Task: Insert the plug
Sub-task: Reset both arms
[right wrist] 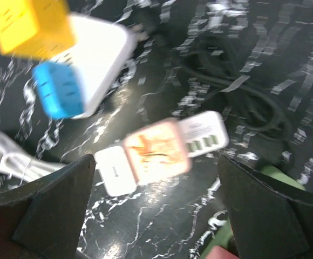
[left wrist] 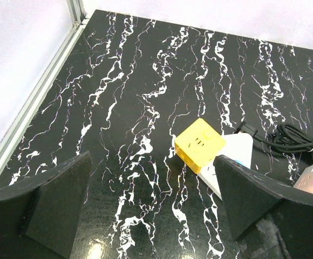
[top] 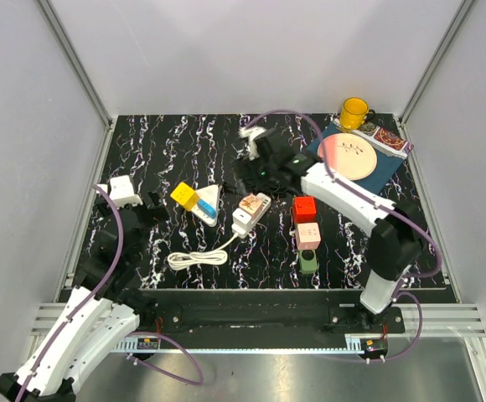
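Note:
The plug, a pink block with an orange face, sits on the middle of a white power strip. This view is blurred. My right gripper stands open just short of it, with nothing between its fingers. From above, the plug and strip lie mid-table, and the right gripper hovers behind them. My left gripper is open over bare table, at the left in the top view.
A yellow cube and a blue adapter sit on a white triangular strip. The strip's white cable is coiled in front. A black cable lies behind. Red, pink and green blocks stand to the right. A mug and plate are at the back right.

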Tool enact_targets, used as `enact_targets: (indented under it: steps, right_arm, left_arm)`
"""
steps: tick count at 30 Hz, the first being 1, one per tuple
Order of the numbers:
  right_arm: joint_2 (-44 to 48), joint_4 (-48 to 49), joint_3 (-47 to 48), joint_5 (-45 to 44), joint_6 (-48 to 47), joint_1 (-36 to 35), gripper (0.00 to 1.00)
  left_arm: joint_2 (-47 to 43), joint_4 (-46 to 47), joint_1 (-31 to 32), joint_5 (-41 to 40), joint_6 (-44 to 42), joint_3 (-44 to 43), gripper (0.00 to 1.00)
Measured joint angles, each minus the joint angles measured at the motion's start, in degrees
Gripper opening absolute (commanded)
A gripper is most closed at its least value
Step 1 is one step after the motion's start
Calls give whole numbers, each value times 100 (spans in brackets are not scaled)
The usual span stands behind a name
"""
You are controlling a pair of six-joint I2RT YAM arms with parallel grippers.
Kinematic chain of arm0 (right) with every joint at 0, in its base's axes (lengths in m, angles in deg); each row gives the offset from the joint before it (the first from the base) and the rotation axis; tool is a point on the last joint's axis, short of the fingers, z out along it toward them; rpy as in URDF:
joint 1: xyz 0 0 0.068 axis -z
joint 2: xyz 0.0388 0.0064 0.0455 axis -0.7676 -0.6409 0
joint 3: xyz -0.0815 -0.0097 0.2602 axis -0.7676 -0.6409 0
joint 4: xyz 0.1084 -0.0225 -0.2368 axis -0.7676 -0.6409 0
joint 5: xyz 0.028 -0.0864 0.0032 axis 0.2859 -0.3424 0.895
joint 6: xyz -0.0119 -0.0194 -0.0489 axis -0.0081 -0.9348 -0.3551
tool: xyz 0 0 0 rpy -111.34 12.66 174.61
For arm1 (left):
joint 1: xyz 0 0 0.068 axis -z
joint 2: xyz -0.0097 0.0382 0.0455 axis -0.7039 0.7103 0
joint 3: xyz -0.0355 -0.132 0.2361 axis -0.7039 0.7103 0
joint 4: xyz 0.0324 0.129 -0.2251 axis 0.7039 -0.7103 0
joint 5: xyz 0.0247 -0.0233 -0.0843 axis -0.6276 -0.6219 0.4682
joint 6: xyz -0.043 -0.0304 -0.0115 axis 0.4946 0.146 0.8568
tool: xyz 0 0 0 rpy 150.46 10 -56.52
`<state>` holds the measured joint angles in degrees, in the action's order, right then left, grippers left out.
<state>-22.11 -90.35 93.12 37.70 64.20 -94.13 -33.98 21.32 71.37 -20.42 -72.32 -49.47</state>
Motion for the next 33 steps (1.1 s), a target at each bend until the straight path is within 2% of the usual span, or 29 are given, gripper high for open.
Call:
enact_targets:
  steps: [7,13,18,23,28,33]
  right_arm:
    - [1241,433,-953,-317,970,1676,100]
    - [3174,533,-2133,-1268,1436,2673,100]
    - [5018,586,-2916,-2363,1377,2750,100]
    - [6535,699,-3637,-3042,1110,2750,100]
    - [7720,826,-4301,-3412,787,2750,100]
    - [8476,946,-4754,-3554,621,2750,100]
  left_arm:
    - [-564,22,0,-103,26,59,99]
    - [-1349,66,0,-444,31,271,99]
    - [-1843,125,0,-623,48,313,99]
    - [-2232,247,0,-688,42,380,99]
    - [-2404,302,0,-776,24,415,99]
    - [-2492,310,0,-839,-17,459,99]
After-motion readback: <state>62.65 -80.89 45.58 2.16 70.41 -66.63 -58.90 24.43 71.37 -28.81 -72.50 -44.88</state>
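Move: The pink cube plug on the white power strip lies about 4 cm back, 1 cm left and 11 cm below the open right hand. From that hand the red block is some 16 cm to the right and 4 cm back, the blue plug 15 cm left and 5 cm back, the coiled black cable 4 cm ahead and 4 cm right. For the left hand the pink cube plug lies roughly 27 cm right, 5 cm ahead and 18 cm down. The pink cube plug and its power strip are left behind, untouched, as the open right hand sweeps about 37 cm right, bowing slightly forward past the far side of the red block, then drawing back and rising to its rest place, turning clockwise and tipping its fingers up. The open left hand eases some 5 cm each back, up and left, its fingers tipping up too. ##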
